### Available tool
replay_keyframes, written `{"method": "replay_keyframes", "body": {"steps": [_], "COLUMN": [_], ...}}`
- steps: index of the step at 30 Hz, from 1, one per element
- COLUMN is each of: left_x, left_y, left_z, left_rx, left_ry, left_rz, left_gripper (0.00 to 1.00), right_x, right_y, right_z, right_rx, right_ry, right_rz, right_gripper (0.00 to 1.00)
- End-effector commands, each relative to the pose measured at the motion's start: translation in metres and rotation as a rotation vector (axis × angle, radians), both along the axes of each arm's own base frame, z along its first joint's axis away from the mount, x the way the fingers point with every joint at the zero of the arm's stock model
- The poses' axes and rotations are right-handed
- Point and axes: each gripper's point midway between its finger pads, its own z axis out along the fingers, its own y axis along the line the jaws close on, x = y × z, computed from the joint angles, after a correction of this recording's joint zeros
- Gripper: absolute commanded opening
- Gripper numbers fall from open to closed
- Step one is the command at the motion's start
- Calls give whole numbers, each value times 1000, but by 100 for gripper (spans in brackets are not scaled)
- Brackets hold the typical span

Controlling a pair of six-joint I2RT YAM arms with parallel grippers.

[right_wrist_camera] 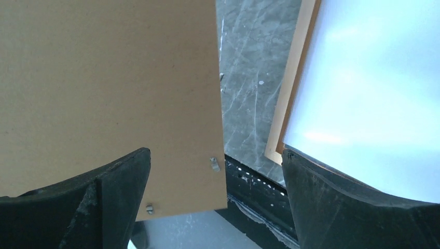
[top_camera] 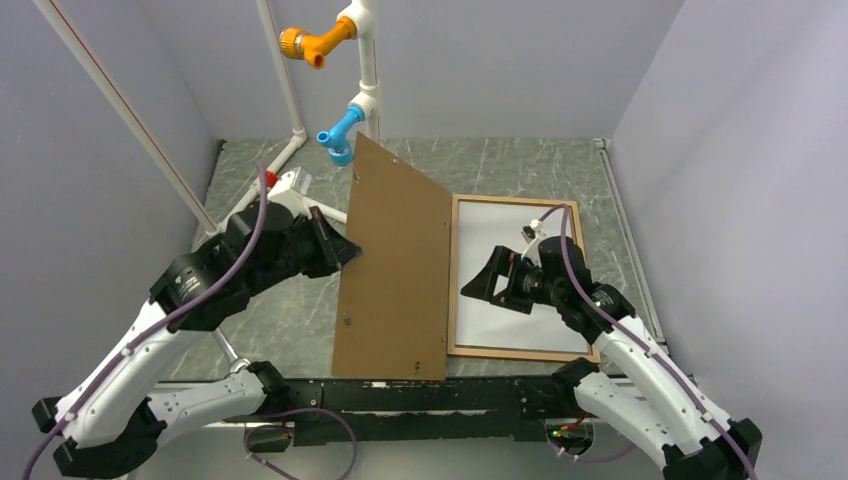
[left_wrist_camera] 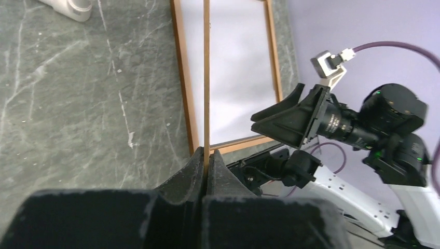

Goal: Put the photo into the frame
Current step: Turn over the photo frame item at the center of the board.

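The thin light-brown wooden frame lies flat on the table at the right. A white sheet fills it, which looks like the photo with its white back up; no printed side shows. My left gripper is shut on the left edge of the brown hardboard backing sheet and holds it raised and tilted, left of the frame. The left wrist view shows the sheet edge-on between my fingertips. My right gripper is open and empty above the frame's left part, facing the backing sheet.
White pipes with an orange fitting and a blue fitting stand at the back. A white pipe stand is at the back left. A black rail runs along the near edge. Purple walls close both sides.
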Motion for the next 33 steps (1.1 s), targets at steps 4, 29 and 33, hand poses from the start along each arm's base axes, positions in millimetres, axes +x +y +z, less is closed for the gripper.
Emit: {"method": "replay_keyframes", "body": {"steps": [4, 29, 33], "left_x": [-9, -6, 0], "left_y": [-9, -21, -23], "left_z": [47, 20, -4], "left_rx": [-313, -394, -369], "left_ry": [-117, -68, -33], "left_rz": [-29, -79, -77], "left_gripper": [0, 0, 0], "right_x": [-1, -11, -20], "right_y": [7, -16, -19], "right_z": [29, 84, 97], "right_rx": [289, 615, 669], "right_ry": [-107, -286, -314], "right_rz": [115, 238, 268], "right_gripper": [99, 62, 61]}}
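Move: My left hand still holds the brown backing board by the middle of its left edge. The board hangs steeply, its free right edge about 15 cm to the right and 24 cm below; the frame's middle is 30 cm right, 5 cm ahead, 34 cm below. From my open right hand that free edge lies level ahead, 6 cm left, 7 cm below. The frame's middle is 5 cm ahead, 9 cm right, 17 cm below. My right hand stays near the board's free edge while it rolls some 35 degrees, left side rising, then climbs about 6 cm, easing 2 cm right, as its wide-open fingers close partway around that edge. My left hand keeps its pinch and rolls about 20 degrees the opposite way, edging about 2 cm right and 1 cm back. ##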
